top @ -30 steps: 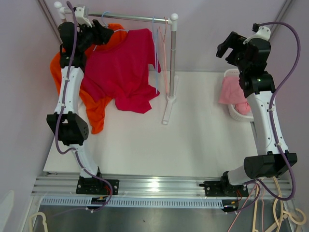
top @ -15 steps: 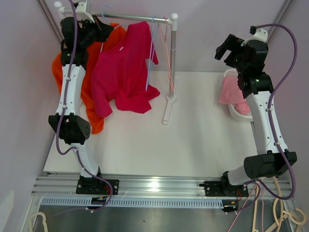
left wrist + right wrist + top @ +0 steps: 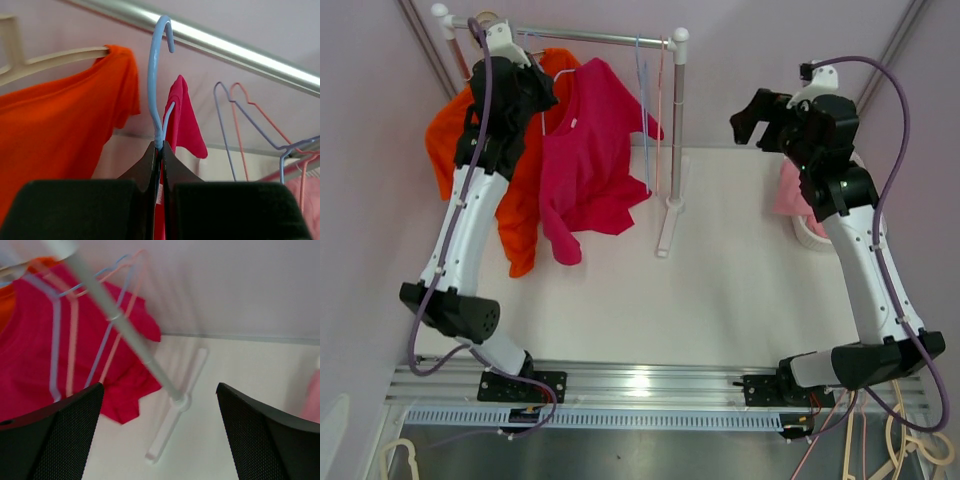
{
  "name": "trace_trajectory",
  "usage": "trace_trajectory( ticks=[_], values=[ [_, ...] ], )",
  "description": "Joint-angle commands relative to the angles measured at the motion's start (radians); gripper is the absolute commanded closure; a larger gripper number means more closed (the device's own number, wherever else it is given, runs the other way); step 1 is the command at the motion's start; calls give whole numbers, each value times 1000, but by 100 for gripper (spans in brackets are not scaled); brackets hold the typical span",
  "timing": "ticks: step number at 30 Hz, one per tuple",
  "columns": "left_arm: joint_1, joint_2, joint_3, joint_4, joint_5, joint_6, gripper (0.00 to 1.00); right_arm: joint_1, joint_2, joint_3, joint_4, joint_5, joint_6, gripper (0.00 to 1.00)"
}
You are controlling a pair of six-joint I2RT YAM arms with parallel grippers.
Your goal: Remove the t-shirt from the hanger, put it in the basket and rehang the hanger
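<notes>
A magenta t-shirt (image 3: 590,150) hangs on a light blue hanger (image 3: 152,85) by the rack's rail (image 3: 590,38). My left gripper (image 3: 538,92) is shut on the hanger's neck just below the hook, as the left wrist view (image 3: 161,150) shows. The hook's top is level with the rail (image 3: 240,52); I cannot tell whether it rests on it. The shirt (image 3: 187,125) drapes below and behind the fingers. My right gripper (image 3: 752,118) is open and empty, high in the air to the right of the rack. In its view (image 3: 160,440) the shirt (image 3: 30,355) is blurred at the left.
An orange t-shirt (image 3: 525,190) on a cream hanger (image 3: 55,57) hangs at the rail's left end. Empty purple and pink hangers (image 3: 648,100) hang near the right post (image 3: 678,120). The rack's foot (image 3: 670,225) lies mid-table. A white basket (image 3: 810,232) with pink cloth stands at the right.
My left gripper has swung the blue hanger, so the magenta shirt has turned and now hangs narrower. My right arm has moved left toward the rack.
</notes>
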Motion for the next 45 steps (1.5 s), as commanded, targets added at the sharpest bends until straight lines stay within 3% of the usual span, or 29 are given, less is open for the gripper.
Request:
trace_trajectory(
  ticks=[1, 6, 7, 10, 14, 21, 25, 28, 30, 33, 34, 39, 45],
  values=[
    [-38, -145, -113, 33, -309, -53, 99, 85, -110, -40, 50, -141, -58, 1],
    [-86, -301, -210, 23, -364, -78, 99, 252, -168, -98, 12, -314, -116, 0],
    [-112, -316, -229, 12, -416, -82, 99, 366, -167, -105, -6, -322, -144, 0],
    [-185, -334, -183, -136, -620, -143, 99, 589, -159, -167, 12, -264, -233, 0],
    [-250, -317, -77, -275, -677, -188, 99, 743, -142, -310, 159, -236, -238, 0],
    [-307, -335, -103, -280, -707, -159, 99, 873, -19, -376, 360, -204, -216, 1],
    [-307, -317, -77, -326, -691, -193, 99, 899, 74, -356, 493, -181, -213, 0],
    [-309, -330, -123, -274, -678, -187, 99, 907, 132, -336, 538, -186, -184, 0],
    [-309, -329, -129, -269, -679, -178, 99, 913, 169, -312, 532, -183, -178, 16],
    [-309, -312, -124, -260, -685, -164, 99, 924, 182, -318, 520, -170, -167, 83],
    [-306, -307, -124, -251, -684, -159, 99, 932, 179, -321, 503, -170, -161, 100],
    [-261, -232, -122, -129, -626, -73, 99, 1016, 82, -472, 468, -115, -163, 100],
    [-172, -45, 122, -206, -584, -73, 99, 1180, -71, -703, 512, -3, -104, 100]
  ],
)
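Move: The crimson t-shirt, draped on the blue hanger you already hold in the left gripper, has its middle about 20 cm below that hand, some 5 cm ahead and 8 cm to its right. From the open, empty right hand it lies about 35 cm left, 9 cm ahead and 16 cm lower. The orange t-shirt hangs about 11 cm left of the left hand, 5 cm ahead and 20 cm lower; the empty hangers are some 19 cm left of the right hand and 13 cm ahead, 8 cm lower. Keep the blue hanger pinched and draw the left hand back about 14 cm, turning some 20 degrees counter-clockwise. Meanwhile sweep the open right gripper left, back and down to the t-shirt's loose lower end, swinging the fingers round to point left, and close them on the cloth. Then pull it back and down with the right while the left moves forward about 7 cm, sinking slightly. ##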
